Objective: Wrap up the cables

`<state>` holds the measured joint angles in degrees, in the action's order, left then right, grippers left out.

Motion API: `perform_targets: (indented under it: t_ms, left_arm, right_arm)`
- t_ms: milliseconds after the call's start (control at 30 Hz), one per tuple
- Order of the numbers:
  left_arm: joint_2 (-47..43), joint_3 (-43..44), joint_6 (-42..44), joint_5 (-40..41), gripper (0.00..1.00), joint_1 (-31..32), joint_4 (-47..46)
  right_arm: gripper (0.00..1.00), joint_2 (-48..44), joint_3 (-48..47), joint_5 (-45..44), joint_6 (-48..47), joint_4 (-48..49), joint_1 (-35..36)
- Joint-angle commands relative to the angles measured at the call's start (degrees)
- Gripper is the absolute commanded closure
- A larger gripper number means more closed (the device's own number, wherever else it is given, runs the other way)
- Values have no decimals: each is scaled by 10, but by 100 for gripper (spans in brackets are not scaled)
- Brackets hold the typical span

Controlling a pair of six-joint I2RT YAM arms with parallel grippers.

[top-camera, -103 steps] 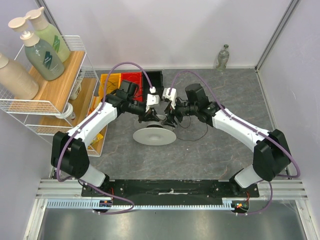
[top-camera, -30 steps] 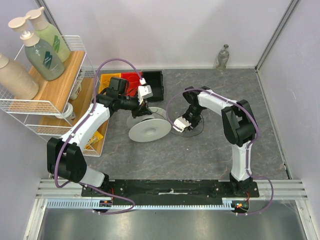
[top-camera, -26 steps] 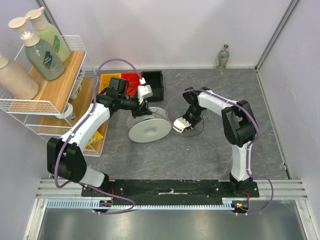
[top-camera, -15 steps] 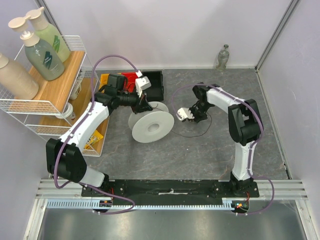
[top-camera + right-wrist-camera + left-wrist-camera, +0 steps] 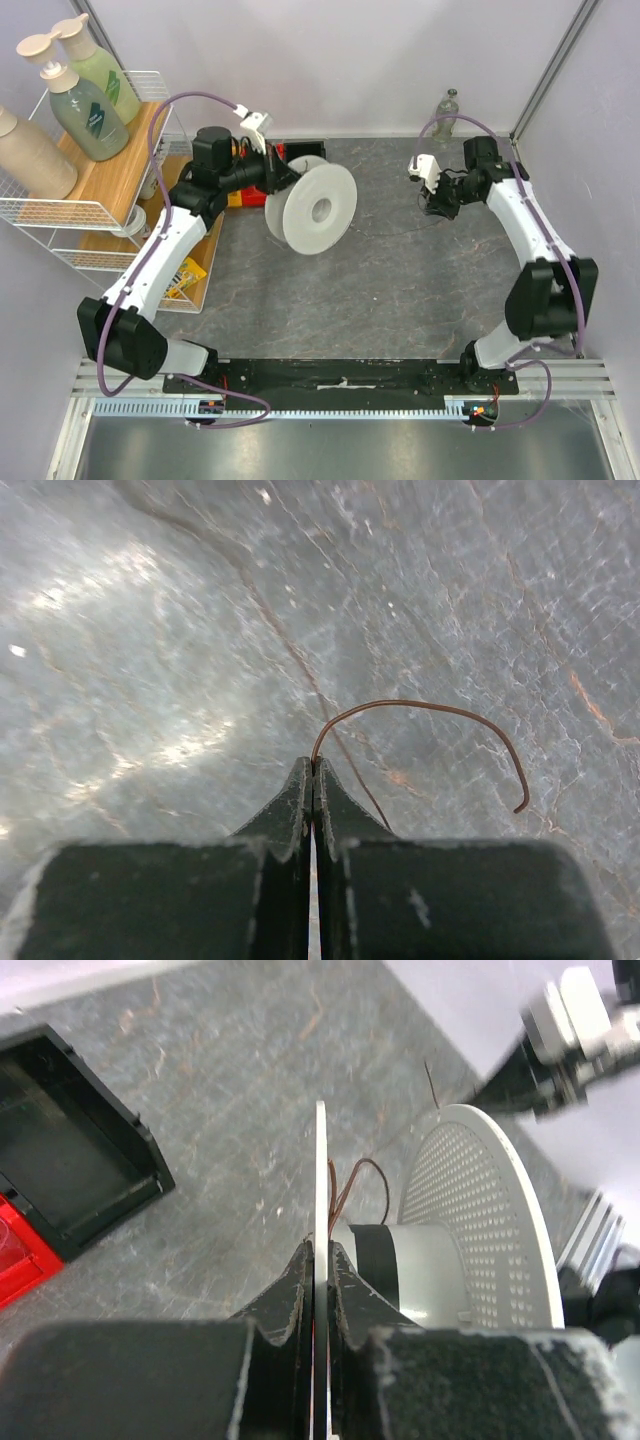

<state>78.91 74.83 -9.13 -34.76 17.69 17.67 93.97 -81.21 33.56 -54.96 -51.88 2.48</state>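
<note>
A white spool point(image 5: 312, 205) hangs tilted above the table, and my left gripper point(image 5: 272, 175) is shut on its far flange. In the left wrist view that flange point(image 5: 321, 1160) shows edge-on between the closed fingertips of the gripper point(image 5: 320, 1252). Beyond it are the grey hub point(image 5: 425, 1265) and thin loops of the cable point(image 5: 352, 1182). My right gripper point(image 5: 437, 200) is at the back right, apart from the spool. In its wrist view the gripper point(image 5: 314, 768) is shut on the thin brownish-black cable point(image 5: 430, 707), which curls free above the table.
A wire rack point(image 5: 95, 205) with pump bottles stands at the left. Red, black and yellow bins point(image 5: 295, 155) sit behind the spool. A small bottle point(image 5: 447, 113) stands at the back wall. Walls close in on the right and the back.
The left arm lifted the spool off the table and swung it up toward the back. The right gripper closed on the cable and carried it to the back right.
</note>
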Motion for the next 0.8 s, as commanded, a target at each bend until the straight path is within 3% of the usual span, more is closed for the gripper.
perform_targets:
  t_ms: [0,167,300,767]
  left_arm:
    - [3,81,-166,85,98,-3,-104]
    - [47,162,-246,233,99,-2,-83]
    - [116,273,-294,376,98,3,26]
    - [189,290,-264,505,98,30,39]
  right_arm:
    - [100,-110,46,69,101,29,7]
    - [100,-228,70,104,153,56,8]
    - [100,-287,73,141,158,59,7]
    - [100,-296,8,192,172,27,18]
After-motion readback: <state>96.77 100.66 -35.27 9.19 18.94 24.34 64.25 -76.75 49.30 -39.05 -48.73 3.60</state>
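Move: The black bin lies about 19 cm ahead of my left hand, about 1 cm to its right and some 27 cm below. The red bin beside it is just as far ahead and down, but about 10 cm to my left hand's left. The spool already held by that hand has its middle about 3 cm right, 1 cm back and 7 cm below. From my right hand, the spool is roughly 28 cm left, 3 cm back and 8 cm higher. Still pinching the spool by its flange, I swing my left hand forward about 14 cm and somewhat left towards the bins, arcing up some 10 cm and then sinking most of that, while turning it nearly 50 degrees counter-clockwise. My right hand keeps the cable end pinched and climbs about 16 cm, drawing back and a little left, then all but stops. ##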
